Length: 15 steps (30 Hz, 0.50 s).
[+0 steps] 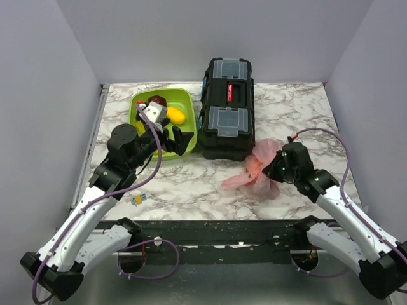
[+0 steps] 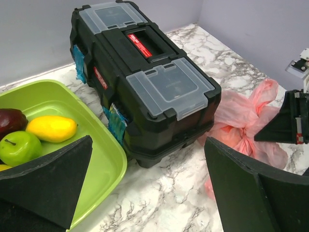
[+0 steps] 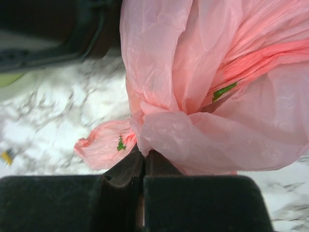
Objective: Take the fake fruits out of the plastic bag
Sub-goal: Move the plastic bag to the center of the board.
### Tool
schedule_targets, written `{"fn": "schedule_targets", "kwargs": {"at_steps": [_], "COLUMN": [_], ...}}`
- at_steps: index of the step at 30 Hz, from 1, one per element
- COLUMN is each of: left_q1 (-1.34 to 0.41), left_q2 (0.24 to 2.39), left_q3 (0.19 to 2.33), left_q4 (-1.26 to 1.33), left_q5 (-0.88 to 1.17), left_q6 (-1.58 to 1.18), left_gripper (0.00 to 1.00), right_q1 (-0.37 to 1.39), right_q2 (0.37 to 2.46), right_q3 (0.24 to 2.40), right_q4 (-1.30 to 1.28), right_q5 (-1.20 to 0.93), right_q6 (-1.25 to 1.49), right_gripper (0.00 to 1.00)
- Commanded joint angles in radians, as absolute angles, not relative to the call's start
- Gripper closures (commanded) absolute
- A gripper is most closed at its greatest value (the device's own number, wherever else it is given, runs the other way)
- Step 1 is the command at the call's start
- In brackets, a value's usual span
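Note:
The pink plastic bag [image 1: 259, 169] lies crumpled on the marble table just right of the toolbox's near end. It also shows in the left wrist view [image 2: 244, 115] and fills the right wrist view [image 3: 207, 92]. My right gripper [image 1: 277, 169] [image 3: 144, 153] is shut on a gathered fold of the bag, at its right side. The fake fruits are in the lime-green tray. My left gripper [image 1: 176, 141] [image 2: 148, 145] hangs open between the tray and the toolbox, holding nothing.
A black toolbox [image 1: 226, 108] [image 2: 145, 72] stands at the back centre. Left of it a lime-green tray [image 1: 136, 105] [image 2: 99, 150] holds a green apple [image 2: 18, 147], a dark maroon apple [image 2: 10, 121] and a yellow oval fruit [image 2: 52, 128]. A small yellow-blue item [image 1: 137, 199] lies near the front edge.

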<state>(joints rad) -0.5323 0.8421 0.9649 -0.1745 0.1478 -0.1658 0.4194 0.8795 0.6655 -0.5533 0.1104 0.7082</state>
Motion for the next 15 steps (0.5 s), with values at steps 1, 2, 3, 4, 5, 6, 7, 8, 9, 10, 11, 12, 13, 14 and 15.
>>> {"fn": "schedule_targets", "kwargs": {"at_steps": [1,2,3,4,5,6,7,8,9,10,11,12,13,14,15], "left_q1": [-0.537,-0.538,-0.538,-0.538,-0.538,-0.538,-0.538,-0.539,-0.538,-0.538,-0.538,-0.538,-0.538,-0.538,-0.538], "left_q2": [0.860,0.862,0.862,0.863,0.867,0.870,0.874,0.876,0.879,0.879,0.880,0.883,0.886,0.890,0.894], "left_q3": [0.973,0.975,0.973,0.971,0.970,0.969,0.970,0.972,0.974,0.972,0.970,0.968,0.969,0.973,0.979], "left_q4": [-0.181,-0.180,-0.177,-0.173,-0.168,-0.164,-0.164,-0.161,-0.158,-0.152,-0.146,-0.143,-0.144,-0.149,-0.157], "left_q5": [0.204,0.213,0.225,0.235,0.245,0.261,0.275,0.294,0.310,0.326,0.339,0.346,0.347,0.347,0.346], "left_q6": [-0.182,-0.185,-0.189,-0.192,-0.193,-0.192,-0.194,-0.196,-0.201,-0.203,-0.206,-0.206,-0.209,-0.209,-0.207], "left_gripper": [0.01,0.01,0.01,0.01,0.01,0.01,0.01,0.01,0.01,0.01,0.01,0.01,0.01,0.01,0.01], "right_q1": [0.495,0.510,0.526,0.535,0.544,0.556,0.576,0.604,0.634,0.683,0.736,0.811,0.874,0.943,0.990], "right_q2": [0.839,0.840,0.848,0.860,0.873,0.881,0.890,0.895,0.906,0.920,0.944,0.969,1.011,1.064,1.117], "right_q3": [0.681,0.692,0.703,0.715,0.724,0.729,0.729,0.727,0.725,0.731,0.741,0.754,0.780,0.806,0.840], "right_q4": [-0.654,-0.679,-0.702,-0.718,-0.731,-0.735,-0.723,-0.696,-0.664,-0.621,-0.582,-0.537,-0.505,-0.466,-0.424], "right_q5": [-0.033,-0.044,-0.052,-0.086,-0.113,-0.140,-0.171,-0.207,-0.238,-0.264,-0.272,-0.257,-0.224,-0.204,-0.189], "right_q6": [0.779,0.780,0.769,0.743,0.723,0.706,0.697,0.687,0.687,0.685,0.686,0.691,0.691,0.686,0.672], "right_gripper": [0.99,0.99,0.99,0.99,0.99,0.99,0.99,0.99,0.99,0.99,0.99,0.99,0.99,0.99,0.99]}}
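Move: The pink plastic bag is already pinched in my shut right hand, its body about 5 cm to the left and some 4 cm below. The bare marble in front of the toolbox that I take it to lies roughly 13 cm left and 9 cm back, some 8 cm down. The toolbox's middle is about 16 cm left and 22 cm ahead, the green tray's 42 cm left and 18 cm ahead. From my left hand that bare marble is about 17 cm right, 12 cm back and 28 cm below. I keep my right fingers shut on the gathered plastic and sweep the bag some 15 cm left and back, quickening, at an even height across the marble in front of the toolbox's near end. The wrist turns about 35 degrees counter-clockwise and tips down a little. My open, empty left hand eases a couple of centimetres right, sinking slightly. ##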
